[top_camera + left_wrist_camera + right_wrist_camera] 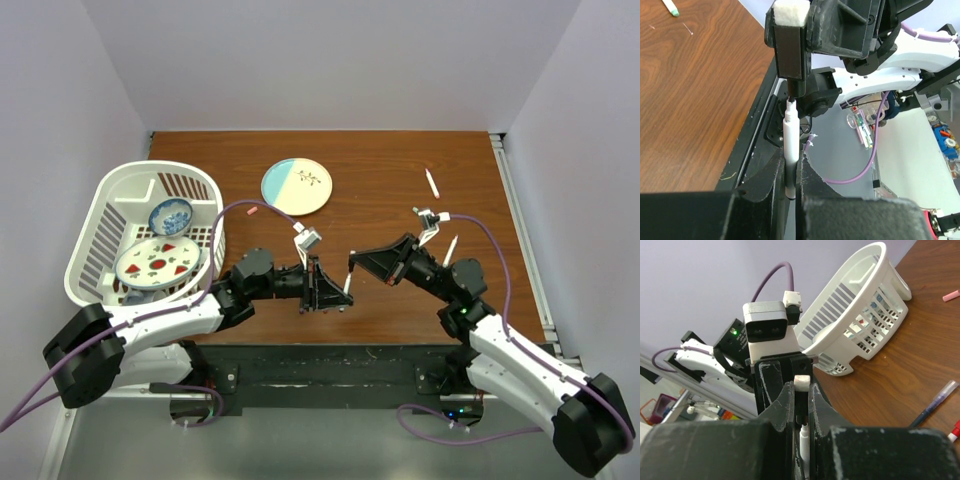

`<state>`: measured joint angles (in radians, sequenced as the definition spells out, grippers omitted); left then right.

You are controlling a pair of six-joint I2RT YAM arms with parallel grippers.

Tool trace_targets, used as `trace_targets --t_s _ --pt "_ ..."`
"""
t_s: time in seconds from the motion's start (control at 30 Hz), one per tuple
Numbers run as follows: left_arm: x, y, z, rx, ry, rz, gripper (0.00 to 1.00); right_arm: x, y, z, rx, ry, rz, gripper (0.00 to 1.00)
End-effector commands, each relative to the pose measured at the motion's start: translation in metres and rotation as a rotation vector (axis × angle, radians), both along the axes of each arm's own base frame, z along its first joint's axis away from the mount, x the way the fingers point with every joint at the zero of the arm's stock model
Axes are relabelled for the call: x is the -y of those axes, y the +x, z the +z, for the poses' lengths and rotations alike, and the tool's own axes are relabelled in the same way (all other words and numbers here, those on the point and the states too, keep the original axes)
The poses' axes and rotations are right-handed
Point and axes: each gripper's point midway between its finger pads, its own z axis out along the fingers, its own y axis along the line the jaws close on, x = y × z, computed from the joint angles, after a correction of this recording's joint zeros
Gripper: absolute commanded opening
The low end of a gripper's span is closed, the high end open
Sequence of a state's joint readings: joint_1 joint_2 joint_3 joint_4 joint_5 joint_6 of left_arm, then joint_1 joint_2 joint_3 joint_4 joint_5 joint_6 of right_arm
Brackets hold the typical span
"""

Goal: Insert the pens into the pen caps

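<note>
In the left wrist view my left gripper is shut on a white pen that sticks up from the jaws. The pen's thin tip meets a black pen cap held at the end of my right gripper's fingers. From above, both grippers meet at the table's near middle, left gripper and right gripper. The right wrist view shows my right gripper shut on the black cap, with the white pen below it. Other pens lie at the right, and a pink cap lies near the basket.
A white basket holding patterned dishes stands at the left. A blue-and-cream plate sits at the back middle. A dark purple pen lies on the wood near the left arm. The table's black front edge runs just under the grippers.
</note>
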<state>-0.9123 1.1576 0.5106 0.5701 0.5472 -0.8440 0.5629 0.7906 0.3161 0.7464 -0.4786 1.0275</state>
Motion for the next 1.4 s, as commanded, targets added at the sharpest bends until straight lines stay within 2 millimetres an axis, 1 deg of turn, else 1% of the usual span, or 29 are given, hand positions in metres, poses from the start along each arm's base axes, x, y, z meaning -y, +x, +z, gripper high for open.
trace_targets --t_s 0.0,0.17,0.27,0.33,0.37,0.4,0.43,0.47,0.5,0.53,0.57,0.6,0.63,0.67,0.7,0.73,0.77,0.8,0.83,0.87,0.9,0.93,0.97,1.1,1.13,1.17,1.2,1.23,1.37 --pt "0.004 0.004 0.045 0.117 -0.095 0.003 0.0 -0.003 -0.01 0.004 0.076 -0.049 0.042 0.0" --pt "0.004 0.005 0.047 0.124 -0.092 0.006 0.0 -0.002 -0.01 0.001 0.12 -0.124 0.037 0.0" --pt "0.004 0.006 0.047 0.13 -0.091 0.012 0.0 -0.004 -0.014 0.001 0.139 -0.137 0.068 0.0" --pt "0.004 0.008 0.045 0.13 -0.085 0.017 0.0 -0.005 -0.015 -0.001 0.12 -0.126 0.077 0.0" --pt "0.005 0.01 0.044 0.133 -0.078 0.025 0.0 -0.005 -0.016 -0.006 0.099 -0.12 0.083 0.0" --pt "0.004 0.011 0.043 0.135 -0.076 0.033 0.0 -0.005 -0.017 -0.001 0.105 -0.088 0.086 0.0" --pt "0.005 0.014 0.042 0.134 -0.073 0.045 0.0 -0.005 -0.02 0.0 0.051 -0.042 0.1 0.0" --pt "0.005 0.017 0.044 0.139 -0.079 0.062 0.0 -0.003 -0.021 -0.015 -0.003 -0.027 0.093 0.0" --pt "0.005 0.022 0.045 0.14 -0.081 0.078 0.0 -0.001 -0.023 -0.01 0.003 0.021 0.089 0.0" --pt "0.006 0.026 0.046 0.139 -0.082 0.092 0.0 0.001 -0.026 -0.015 -0.044 0.05 0.094 0.0" --pt "0.007 0.031 0.054 0.15 -0.096 0.104 0.0 0.003 -0.027 -0.022 -0.061 0.056 0.085 0.0" --pt "0.008 0.036 0.057 0.158 -0.098 0.118 0.0 0.005 -0.028 -0.037 -0.098 0.041 0.071 0.0" --pt "0.01 0.041 0.057 0.16 -0.09 0.132 0.0 0.006 -0.028 -0.046 -0.098 0.017 0.063 0.0" --pt "0.012 0.046 0.066 0.18 -0.097 0.144 0.0 0.007 -0.029 -0.054 -0.108 -0.006 0.057 0.0" --pt "0.013 0.049 0.068 0.192 -0.093 0.149 0.0 0.008 -0.031 -0.062 -0.128 -0.032 0.06 0.0" --pt "0.016 0.052 0.068 0.199 -0.085 0.153 0.0 0.008 -0.032 -0.066 -0.121 -0.049 0.064 0.0" --pt "0.018 0.058 0.073 0.225 -0.078 0.168 0.0 0.008 -0.034 -0.067 -0.117 -0.059 0.071 0.0" --pt "0.019 0.062 0.075 0.238 -0.072 0.181 0.0 0.007 -0.036 -0.074 -0.141 -0.083 0.082 0.0" --pt "0.022 0.068 0.071 0.24 -0.051 0.192 0.0 0.006 -0.038 -0.077 -0.141 -0.102 0.095 0.0" --pt "0.023 0.075 0.077 0.265 -0.039 0.208 0.0 0.006 -0.039 -0.081 -0.154 -0.116 0.102 0.0" --pt "0.024 0.08 0.078 0.274 -0.033 0.216 0.0 0.006 -0.041 -0.087 -0.172 -0.13 0.111 0.0" --pt "0.026 0.083 0.077 0.279 -0.026 0.219 0.0 0.005 -0.044 -0.09 -0.187 -0.135 0.127 0.0" --pt "0.027 0.087 0.082 0.297 -0.028 0.226 0.0 0.004 -0.047 -0.096 -0.202 -0.141 0.137 0.0" --pt "0.028 0.1 0.087 0.326 -0.025 0.262 0.0 0.001 -0.057 -0.11 -0.24 -0.173 0.168 0.0" --pt "0.03 0.103 0.084 0.323 -0.014 0.265 0.0 0.001 -0.059 -0.113 -0.236 -0.185 0.169 0.0" --pt "0.031 0.107 0.088 0.325 -0.012 0.276 0.0 0.002 -0.06 -0.115 -0.234 -0.193 0.166 0.0" --pt "0.031 0.11 0.088 0.327 -0.007 0.284 0.0 0.002 -0.064 -0.122 -0.254 -0.219 0.174 0.0" --pt "0.031 0.113 0.088 0.337 0.001 0.292 0.0 0.002 -0.065 -0.125 -0.252 -0.233 0.171 0.0" --pt "0.029 0.126 0.101 0.358 -0.006 0.339 0.0 0.003 -0.069 -0.134 -0.275 -0.25 0.167 0.0"
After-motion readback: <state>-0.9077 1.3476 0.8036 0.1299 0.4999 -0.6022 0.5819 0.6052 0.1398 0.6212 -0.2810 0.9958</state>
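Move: The left hand holds the white pen upright, tip at the mouth of the black cap pinched by the right hand; the cap sits about 9 cm above the left hand, and the pen's middle about 6 cm below the right. From the left hand, the red-capped pen lies roughly 12 cm ahead, 5 cm left and 12 cm below; the purple pen lies 11 cm ahead, 12 cm left, equally low. Right hand lowers its pinched cap about 5 cm onto the pen, left sinking and going forward some 5 cm. ##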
